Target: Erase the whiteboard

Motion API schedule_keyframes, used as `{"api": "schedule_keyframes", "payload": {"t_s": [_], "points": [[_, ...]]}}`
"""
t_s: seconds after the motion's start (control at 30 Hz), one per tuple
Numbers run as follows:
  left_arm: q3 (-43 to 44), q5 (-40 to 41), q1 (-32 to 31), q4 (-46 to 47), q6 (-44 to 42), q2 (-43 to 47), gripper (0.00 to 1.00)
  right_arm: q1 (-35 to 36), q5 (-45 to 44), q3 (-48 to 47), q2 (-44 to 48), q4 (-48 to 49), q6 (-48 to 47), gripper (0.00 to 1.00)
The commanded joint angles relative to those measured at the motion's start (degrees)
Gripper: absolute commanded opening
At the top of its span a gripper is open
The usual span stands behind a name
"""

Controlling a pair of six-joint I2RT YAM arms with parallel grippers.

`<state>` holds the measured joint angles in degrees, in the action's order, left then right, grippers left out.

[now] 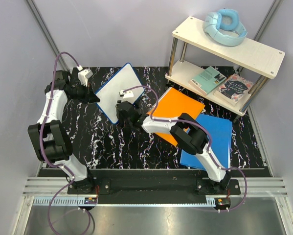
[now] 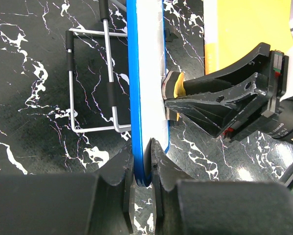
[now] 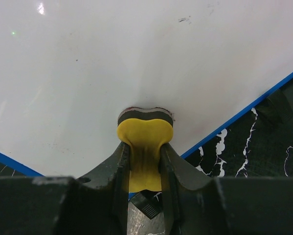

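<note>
The whiteboard (image 1: 118, 93), white with a thin blue frame, stands tilted up off the table. My left gripper (image 2: 142, 161) is shut on the whiteboard's (image 2: 146, 73) blue left edge, one finger on each side. My right gripper (image 3: 145, 156) is shut on a yellow eraser (image 3: 145, 129), and the eraser's dark felt face presses against the white surface (image 3: 136, 58). From the left wrist the eraser (image 2: 174, 84) touches the board's right face. The board's face looks nearly clean, with a faint smudge (image 3: 184, 19) near its upper right. From above, the right gripper (image 1: 121, 105) sits at the board's near edge.
A wire stand (image 2: 92, 83) lies on the black marble table behind the board. An orange folder (image 1: 178, 110) and a blue folder (image 1: 212, 139) lie to the right. A two-tier shelf (image 1: 229, 49) at the back right carries blue headphones (image 1: 224, 27) and books (image 1: 207, 78).
</note>
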<state>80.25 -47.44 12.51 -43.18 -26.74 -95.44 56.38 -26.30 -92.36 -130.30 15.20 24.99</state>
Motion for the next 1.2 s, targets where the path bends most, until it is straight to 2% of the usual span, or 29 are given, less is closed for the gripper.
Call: {"api": "schedule_keyframes", "payload": {"t_s": [0.0,0.23,0.43,0.7,1.17], "points": [[-1.4,7.6,-0.8,-2.5,-6.2,-2.5,0.00,1.4,2.8,-3.0,-0.5,6.2,-0.1,0.00],[-1.4,7.8,-0.8,-2.6,-6.0,-2.4,0.00,0.9,-4.8,-0.7,2.5,5.7,-0.1,0.00],[-1.8,8.2,-0.7,-2.5,-6.0,-1.9,0.00,-2.9,-8.6,5.0,6.3,3.5,1.5,0.00],[-1.1,7.6,0.6,-2.5,-5.2,-2.0,0.00,-6.6,-6.3,14.2,12.7,6.0,2.3,0.00],[4.3,4.9,5.3,-7.0,-5.5,-2.5,0.00,-6.7,-0.2,19.1,18.2,0.5,7.8,0.00]]}}
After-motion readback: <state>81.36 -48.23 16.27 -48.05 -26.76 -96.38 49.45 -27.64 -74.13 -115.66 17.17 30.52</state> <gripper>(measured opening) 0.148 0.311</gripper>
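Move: The right hand already has the eraser against the lower part of the whiteboard; the board's middle is about 7 cm ahead, 1 cm left and slightly above. The orange folder lies flat some 25 cm to the right, 4 cm nearer the base and about 9 cm below. For the left hand, which already grips the board's upper left corner, the board's middle is about 11 cm right, 3 cm ahead and 8 cm below. The eraser's felt comes off the whiteboard: the right hand, keeping its pinch on the eraser, dwells briefly, then sweeps about 10 cm right and slightly forward and down, across the board's lower edge towards the orange folder, turning some 10 degrees clockwise. It then lifts about 3 cm while easing back. Late on, the left hand carries its corner about 2 cm left. ##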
